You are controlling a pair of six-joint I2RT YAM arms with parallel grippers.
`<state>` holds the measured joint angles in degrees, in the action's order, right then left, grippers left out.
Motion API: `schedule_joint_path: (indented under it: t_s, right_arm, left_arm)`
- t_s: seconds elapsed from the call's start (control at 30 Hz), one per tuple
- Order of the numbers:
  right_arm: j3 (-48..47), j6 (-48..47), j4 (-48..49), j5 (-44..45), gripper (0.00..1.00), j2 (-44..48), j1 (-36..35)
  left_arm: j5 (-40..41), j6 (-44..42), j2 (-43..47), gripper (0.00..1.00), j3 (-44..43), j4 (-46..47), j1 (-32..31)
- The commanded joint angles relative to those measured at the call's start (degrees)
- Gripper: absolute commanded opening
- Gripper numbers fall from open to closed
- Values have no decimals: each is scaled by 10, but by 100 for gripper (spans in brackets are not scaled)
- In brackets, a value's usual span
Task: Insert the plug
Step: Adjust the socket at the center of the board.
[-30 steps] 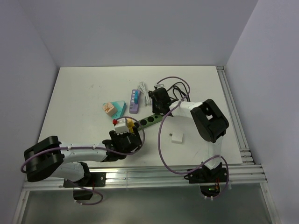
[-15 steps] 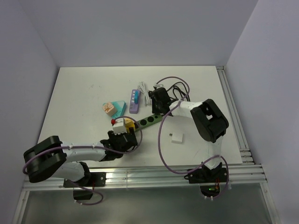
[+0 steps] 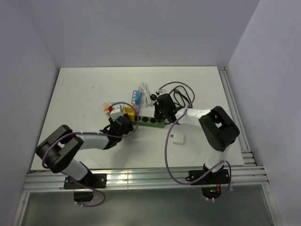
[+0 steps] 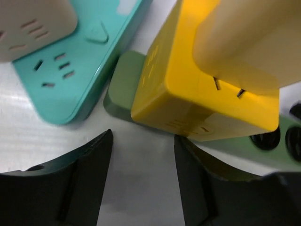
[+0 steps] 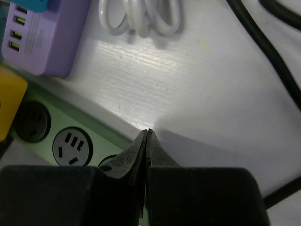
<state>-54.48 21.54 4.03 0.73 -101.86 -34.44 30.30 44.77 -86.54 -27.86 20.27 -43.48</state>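
Note:
A cream plug [image 4: 244,42] sits on top of a yellow adapter block [image 4: 202,94], and two empty socket slots still show in the block's face. The block is mounted on the left end of the green power strip [image 4: 124,77]. My left gripper [image 4: 143,137] hovers just in front of the block, open, with only bare table between its fingers. In the top view the block [image 3: 129,113] and strip [image 3: 150,121] lie mid-table, with the left gripper [image 3: 123,126] beside them. My right gripper [image 5: 147,132] is shut on nothing, its tips at the strip's far edge [image 5: 70,141].
A teal socket block [image 4: 89,61] lies left of the yellow block. A purple USB strip [image 5: 42,42], a coiled white cable [image 5: 141,16] and a black cable [image 5: 263,42] lie behind the green strip. A small white adapter [image 3: 178,140] sits nearer the front.
The left arm reached farther out and its jaws narrowed. The yellow block with the plug and the green strip's left end swung away from the arms. The right gripper closed fully.

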Motion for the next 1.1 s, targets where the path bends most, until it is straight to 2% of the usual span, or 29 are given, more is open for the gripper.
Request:
schedule_joint_path:
  t_s: [0.0, 0.23, 0.33, 0.47, 0.57, 0.6, 0.7, 0.8, 0.83, 0.9, 0.97, 1.0, 1.03, 1.07]
  right_arm:
    - [24, -2, -14, -19, 3, 19, -36]
    - [31, 13, -25, 5, 2, 12, -97]
    - [34, 18, -26, 14, 3, 18, -122]
    - [19, 24, -37, 57, 3, 25, -119]
    - [17, 24, -52, 74, 4, 53, -101]
    - [19, 25, -52, 76, 4, 63, -95]
    - [42, 32, -50, 106, 13, 120, -74]
    - [91, 52, -19, 147, 24, 201, -58]
    - [130, 66, -4, 156, 32, 223, -56]
    - [166, 80, 36, 161, 39, 285, -42]
    - [199, 92, 48, 161, 42, 326, -32]
    - [205, 102, 42, 175, 49, 335, -26]
    - [207, 106, 39, 189, 52, 344, -24]
    - [210, 116, 28, 206, 60, 362, -23]
  left_arm:
    - [-71, -31, -47, 60, -16, 22, 42]
    - [-77, -47, -98, 59, -55, 31, 74]
    - [-84, -56, -99, 59, -58, 39, 85]
    - [-90, -65, -80, 59, -43, 49, 87]
    - [-103, -71, -38, 66, -4, 77, 87]
    - [-104, -73, -26, 73, 5, 82, 87]
    - [-110, -79, 39, 87, 48, 80, 81]
    - [-119, -82, 97, 95, 79, 82, 59]
    - [-116, -84, 112, 96, 83, 73, 49]
    - [-88, -81, 152, 99, 87, 59, 7]
    - [-64, -69, 171, 100, 84, 34, -53]
    - [-43, -61, 182, 99, 77, 28, -72]
    - [-38, -59, 183, 99, 74, 25, -108]
    - [-33, -59, 184, 100, 70, 26, -126]
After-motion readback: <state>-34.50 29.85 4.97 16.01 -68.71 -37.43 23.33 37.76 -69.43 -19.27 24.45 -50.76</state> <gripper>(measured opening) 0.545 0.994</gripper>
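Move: The green socket strip's middle lies about 8 cm right and 2 cm ahead of the left hand, and 6 cm left and 1 cm back of the right, whose shut tips are at its far edge near the right end. From the left hand, the yellow block on its left end is 5 cm ahead, 2 cm right; the purple strip 12 cm ahead, 4 cm right. The black plug is some 11 cm ahead and 2 cm left of the right hand. Left hand pushes the green strip's end forward 5 cm, right pushes the other back-left, then both withdraw, opening. ##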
